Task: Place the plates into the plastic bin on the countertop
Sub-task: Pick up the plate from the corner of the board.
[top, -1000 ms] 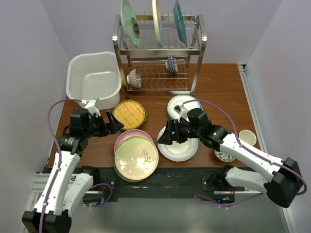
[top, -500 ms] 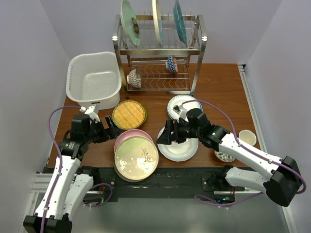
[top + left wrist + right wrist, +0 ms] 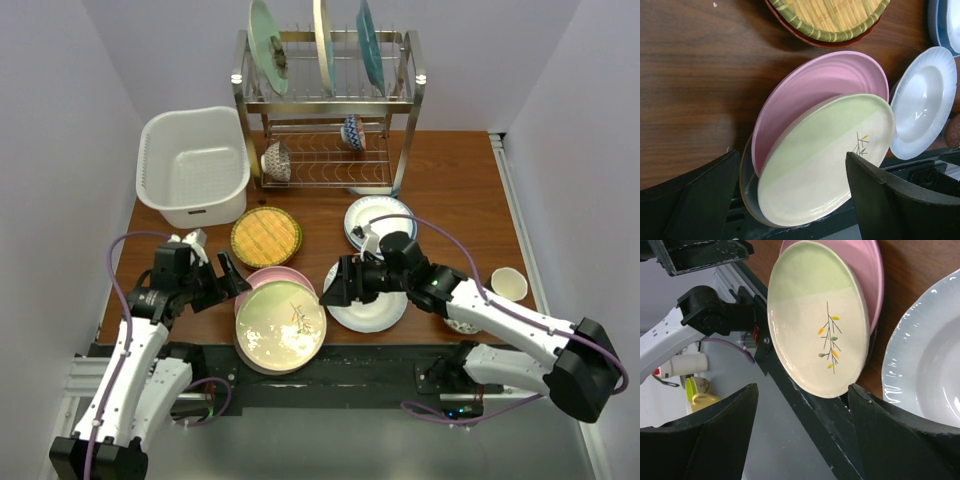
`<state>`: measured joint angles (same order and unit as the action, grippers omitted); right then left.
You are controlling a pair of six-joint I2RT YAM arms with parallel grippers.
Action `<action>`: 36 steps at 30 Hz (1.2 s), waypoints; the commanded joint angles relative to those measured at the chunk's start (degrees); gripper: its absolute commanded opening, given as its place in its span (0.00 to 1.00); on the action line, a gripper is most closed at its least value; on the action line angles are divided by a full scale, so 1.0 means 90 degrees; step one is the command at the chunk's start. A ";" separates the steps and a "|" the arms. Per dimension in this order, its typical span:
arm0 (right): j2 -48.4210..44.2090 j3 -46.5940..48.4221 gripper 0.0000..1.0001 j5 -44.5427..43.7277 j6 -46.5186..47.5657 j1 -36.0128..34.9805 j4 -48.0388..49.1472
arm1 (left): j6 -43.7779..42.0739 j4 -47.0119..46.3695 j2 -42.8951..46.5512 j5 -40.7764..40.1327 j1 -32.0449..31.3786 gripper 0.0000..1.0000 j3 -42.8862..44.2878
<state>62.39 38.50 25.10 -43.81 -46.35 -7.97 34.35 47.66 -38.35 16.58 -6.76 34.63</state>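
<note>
A stack of plates lies at the near edge of the countertop: a cream floral plate on top, a pink plate under it and a grey one at the bottom. My left gripper is open at the stack's left rim. In the left wrist view the floral plate lies between my fingers. My right gripper is open at the stack's right side, above a white plate. A woven yellow plate lies behind. The white plastic bin stands at the back left and holds nothing.
A two-tier wire rack at the back holds three upright plates on top and two patterned bowls below. A blue-rimmed plate stack lies right of centre. A cup and a small bowl stand near the right arm.
My left gripper has come down and toward the near edge from beside the woven plate to the stack's left rim. My right gripper has edged left toward the stack and narrowed a little.
</note>
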 commanded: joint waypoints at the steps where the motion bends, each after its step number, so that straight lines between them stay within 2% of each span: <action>1: 0.0235 -0.0098 0.74 0.0414 -0.0239 -0.0201 0.0709 | 0.0207 0.0203 0.0149 0.0159 0.0039 0.89 -0.0147; 8: 0.0675 0.0029 0.73 0.0277 -0.0230 -0.0699 0.0778 | 0.0294 0.0310 0.0335 0.0414 0.0039 0.83 -0.0245; 14: 0.0870 0.0077 0.72 0.0151 -0.0152 -0.0807 0.0632 | 0.0217 0.0495 0.0316 0.0550 0.0039 0.79 -0.0128; 25: 0.1124 0.0185 0.61 -0.0435 -0.0190 -0.0856 -0.0511 | -0.0183 0.0710 -0.0212 0.0443 0.0029 0.75 0.0185; 31: 0.1368 0.0058 0.54 -0.0465 -0.0298 -0.0915 -0.0648 | -0.0223 0.0632 -0.0280 0.0638 0.0029 0.71 0.0185; 36: 0.1505 0.0019 0.53 -0.0543 -0.0357 -0.0954 -0.0570 | -0.0262 0.0564 -0.0358 0.0677 0.0029 0.70 0.0185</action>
<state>75.44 38.52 21.87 -45.89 -54.41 -12.93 33.36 53.54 -41.30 20.58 -6.76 34.15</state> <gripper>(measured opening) 0.535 0.704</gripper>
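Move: The green-and-cream plate on top of the stack has its middle about 9 cm to the left hand's right, 3 cm back and 8 cm below. The pink plate peeking out under it sits some 4 cm farther out, and the bamboo tray about 16 cm ahead and 6 cm right of that hand. From the right hand the cream plate is roughly 11 cm left, 5 cm back, 12 cm below; the white plate is 8 cm right, 2 cm ahead. Down and back, the right hand sinks about 8 cm and draws back 4, swinging briefly left before easing back right, to come in beside the cream plate's right rim; its fingers tip some 20 degrees steeper and close partway. The left hand eases back about 3 cm and down 2 towards the left rim, tipping slightly steeper and narrowing its fingers; neither visibly grips the plate. ##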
